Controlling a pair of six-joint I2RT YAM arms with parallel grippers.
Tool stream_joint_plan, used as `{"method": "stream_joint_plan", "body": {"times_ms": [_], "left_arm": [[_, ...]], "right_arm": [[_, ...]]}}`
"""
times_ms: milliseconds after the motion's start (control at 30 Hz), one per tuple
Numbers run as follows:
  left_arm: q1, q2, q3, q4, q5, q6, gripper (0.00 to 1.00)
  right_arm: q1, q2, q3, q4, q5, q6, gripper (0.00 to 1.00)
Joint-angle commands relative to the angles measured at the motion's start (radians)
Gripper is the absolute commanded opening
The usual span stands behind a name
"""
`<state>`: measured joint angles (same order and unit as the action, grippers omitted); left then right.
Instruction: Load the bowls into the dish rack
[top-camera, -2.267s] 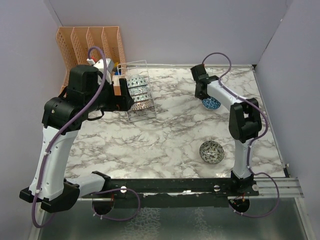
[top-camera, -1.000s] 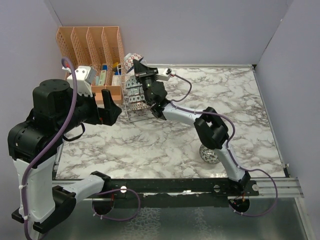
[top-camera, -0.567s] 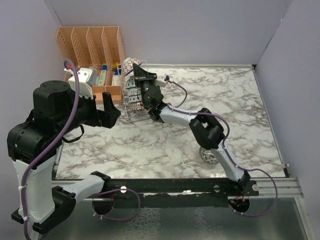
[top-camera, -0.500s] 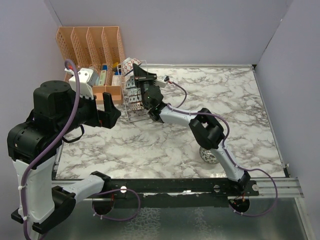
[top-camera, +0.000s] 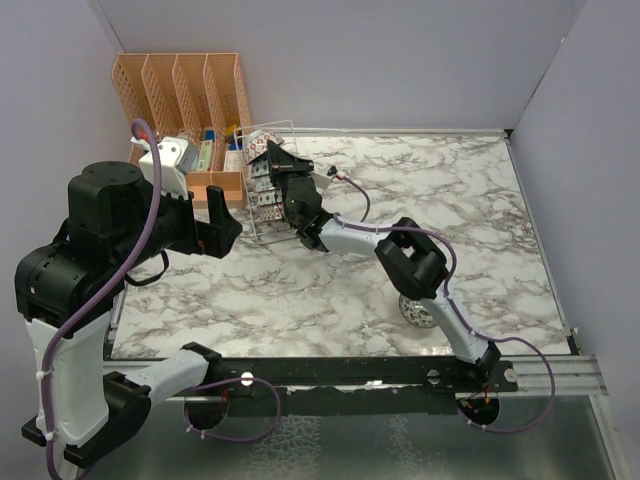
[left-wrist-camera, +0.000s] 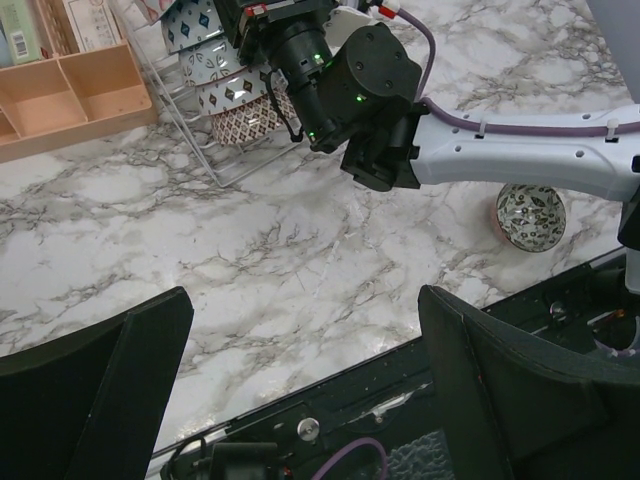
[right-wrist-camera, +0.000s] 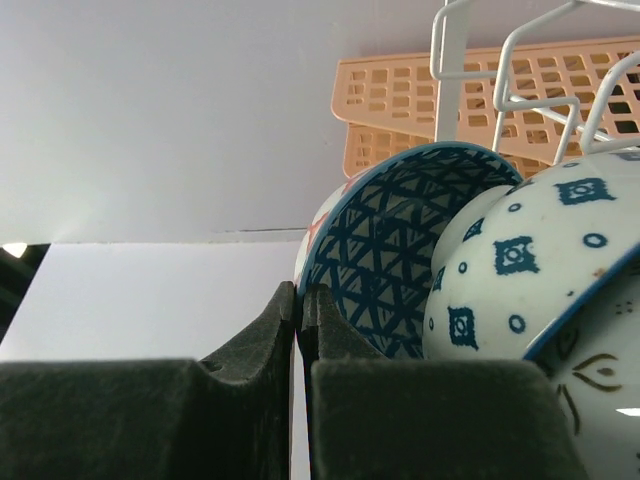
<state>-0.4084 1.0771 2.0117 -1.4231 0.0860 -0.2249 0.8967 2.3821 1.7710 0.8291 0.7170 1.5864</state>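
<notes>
My right gripper (right-wrist-camera: 300, 295) is shut on the rim of a blue-patterned bowl (right-wrist-camera: 400, 260), held on edge at the far end of the wire dish rack (top-camera: 268, 205). In the top view this held bowl (top-camera: 260, 142) sits among the rack's upper wires. Four bowls (left-wrist-camera: 235, 100) stand in the rack in front of it, the nearest being white with blue squares (right-wrist-camera: 520, 270). Another bowl (left-wrist-camera: 531, 210) sits on the table near the right arm's base, half hidden in the top view (top-camera: 418, 312). My left gripper (left-wrist-camera: 310, 400) hangs open and empty, raised over the near-left table.
A peach slotted organiser (top-camera: 180, 85) holding small items stands against the back wall just left of the rack. The right arm (top-camera: 350, 235) stretches across the marble table (top-camera: 450, 210) from its base to the rack. The black base rail (top-camera: 350, 375) runs along the near edge.
The right gripper has carried the held bowl up from the back right of the table to the rack's far end. The left arm has drawn back a little toward the near left and risen slightly.
</notes>
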Motion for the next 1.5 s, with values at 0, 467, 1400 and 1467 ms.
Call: {"method": "stream_joint_plan", "body": {"times_ms": [0, 467, 1400, 1467], "left_arm": [[-0.007, -0.002, -0.005, 0.014, -0.014, 0.01, 0.99], [-0.007, 0.005, -0.006, 0.016, -0.019, 0.006, 0.99], [-0.009, 0.006, -0.016, 0.02, -0.003, 0.004, 0.99], [-0.009, 0.003, -0.021, 0.02, -0.001, 0.001, 0.99]], "right_arm": [[0.011, -0.043, -0.025, -0.011, 0.057, 0.075, 0.01], [0.011, -0.109, -0.122, -0.002, 0.116, 0.115, 0.16], [0.011, -0.26, -0.379, -0.021, 0.012, 0.256, 0.34], [0.013, -0.288, -0.412, -0.022, -0.01, 0.247, 0.34]]}}
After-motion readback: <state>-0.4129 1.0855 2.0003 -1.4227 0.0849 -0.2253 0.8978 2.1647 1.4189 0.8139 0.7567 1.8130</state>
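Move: The right hand holds the last-loaded red-and-blue bowl by its rim; the free slot at the far end of the dish rack lies about 4 cm to this hand's left, level with it forward and back, some 7 cm below. The blue-patterned bowl already racked is about 4 cm nearer the base and 4 cm left, 8 cm down. The peach organizer stands some 20 cm left, level forward, about 12 cm lower. From the left hand the slot is roughly 28 cm ahead, 7 cm right and 24 cm below. The right fingers, still pinching the bowl's rim, sink about 3 cm towards the slot while sliding right, and open gradually to a third of their range, letting go of the rim. The hand then backs off, away from the rack, ending about 5 cm right, 3 cm back and 2 cm lower, with the wrist tipped down some 10 degrees. ##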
